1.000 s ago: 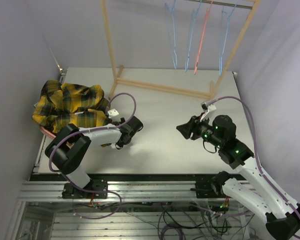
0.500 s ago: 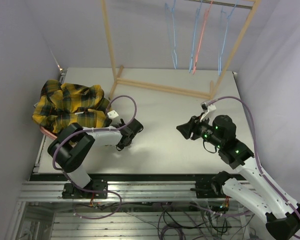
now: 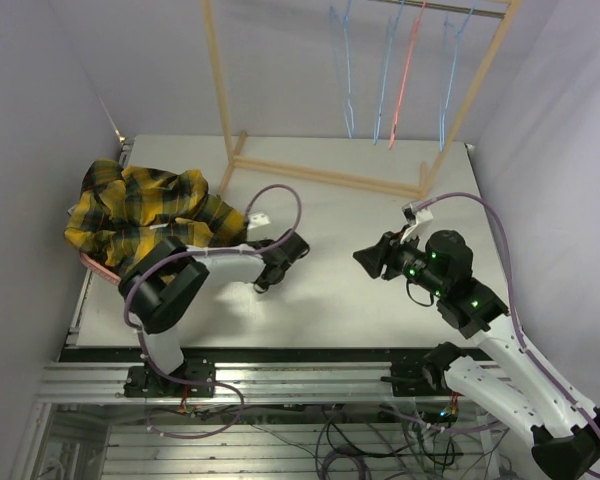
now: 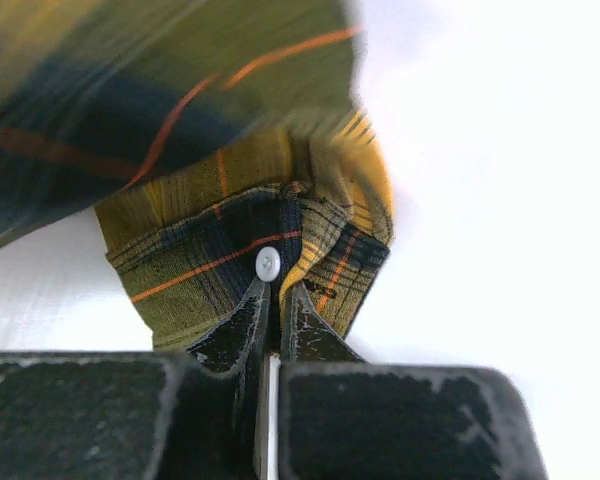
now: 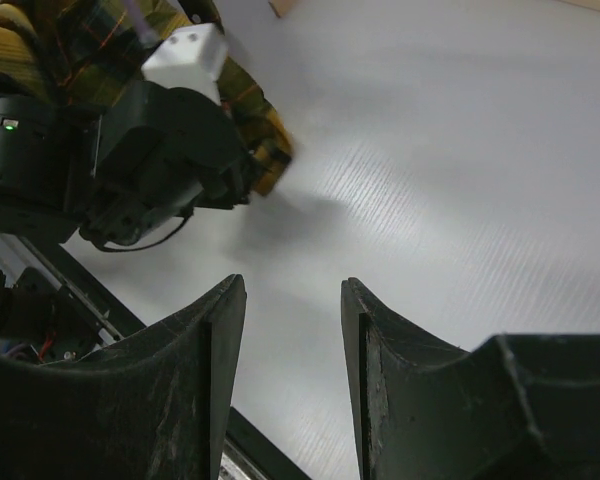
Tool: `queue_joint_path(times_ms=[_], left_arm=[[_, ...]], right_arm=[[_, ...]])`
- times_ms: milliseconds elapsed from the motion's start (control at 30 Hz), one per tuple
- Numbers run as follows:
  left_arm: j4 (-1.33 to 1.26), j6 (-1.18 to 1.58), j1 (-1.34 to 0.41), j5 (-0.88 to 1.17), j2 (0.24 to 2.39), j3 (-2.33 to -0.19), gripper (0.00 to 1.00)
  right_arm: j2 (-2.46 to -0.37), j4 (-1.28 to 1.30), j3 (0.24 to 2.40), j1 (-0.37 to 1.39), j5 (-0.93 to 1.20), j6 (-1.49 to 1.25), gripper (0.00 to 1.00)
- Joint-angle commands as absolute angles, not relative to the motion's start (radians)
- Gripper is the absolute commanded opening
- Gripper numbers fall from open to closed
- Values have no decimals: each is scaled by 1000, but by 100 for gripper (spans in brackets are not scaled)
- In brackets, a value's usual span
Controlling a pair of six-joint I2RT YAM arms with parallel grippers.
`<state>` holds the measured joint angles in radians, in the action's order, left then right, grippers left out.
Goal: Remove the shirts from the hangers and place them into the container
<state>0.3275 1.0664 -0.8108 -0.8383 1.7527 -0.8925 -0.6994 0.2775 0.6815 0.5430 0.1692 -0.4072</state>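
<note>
A yellow-and-black plaid shirt [image 3: 140, 212] is heaped at the table's left, over the salmon-pink container [image 3: 92, 263], of which only a strip of rim shows. My left gripper [image 3: 264, 282] [image 4: 276, 290] is shut on the shirt's cuff [image 4: 210, 262], beside a white button [image 4: 267, 263], low over the table right of the heap. In the right wrist view the cuff [image 5: 268, 152] sticks out of the left gripper's tip. My right gripper [image 3: 365, 260] [image 5: 292, 285] hangs open and empty to the right, facing the left arm. Bare blue hangers [image 3: 346, 80] and a red hanger [image 3: 406, 70] hang at the back.
A light wooden rack [image 3: 325, 178] stands across the back of the table, its post [image 3: 218, 90] rising near the shirt heap. The table's near edge [image 3: 280, 350] runs just below both grippers. Walls close in on the left and right.
My left gripper has closed on the cuff and moved right, away from the heap, drawing the sleeve out with it. The right arm has stayed still.
</note>
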Motion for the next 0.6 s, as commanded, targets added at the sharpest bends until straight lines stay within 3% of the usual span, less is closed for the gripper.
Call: queue_joint_path(times_ms=[0,333,567], left_arm=[[488,928,-892,-750,1789,-1115,7],[851,790,-825,-928,1561,-1453,7],[936,703,-659,-1018,1285,-1502,7]], right_arm=[[-684,266,680,540,162,-409,44],[-662,295,685,540,147,-397,44],[-672,273,679,540,166,-396,44]])
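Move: My left hand already has the yellow plaid shirt's buttoned cuff pinched low over the table; the container it belongs in stands about 24 cm to the left, level with me front to back, its middle some 9 cm higher. The rest of the shirt is heaped on top of it, roughly 23 cm left, 5 cm farther out and 16 cm up. The rack's left foot lies about 17 cm ahead and 3 cm left. From my idle right hand, the container is some 52 cm left, 8 cm ahead and 12 cm lower. I keep the cuff pinched and sweep my left hand about 7 cm to the right, away from the container, already climbing; then I swing it back left past where it began while rising fast, some 27 cm in all, and about 3 cm forward. Late in the lift my fingertips tip up by roughly 15 degrees, and my grip stays shut. ##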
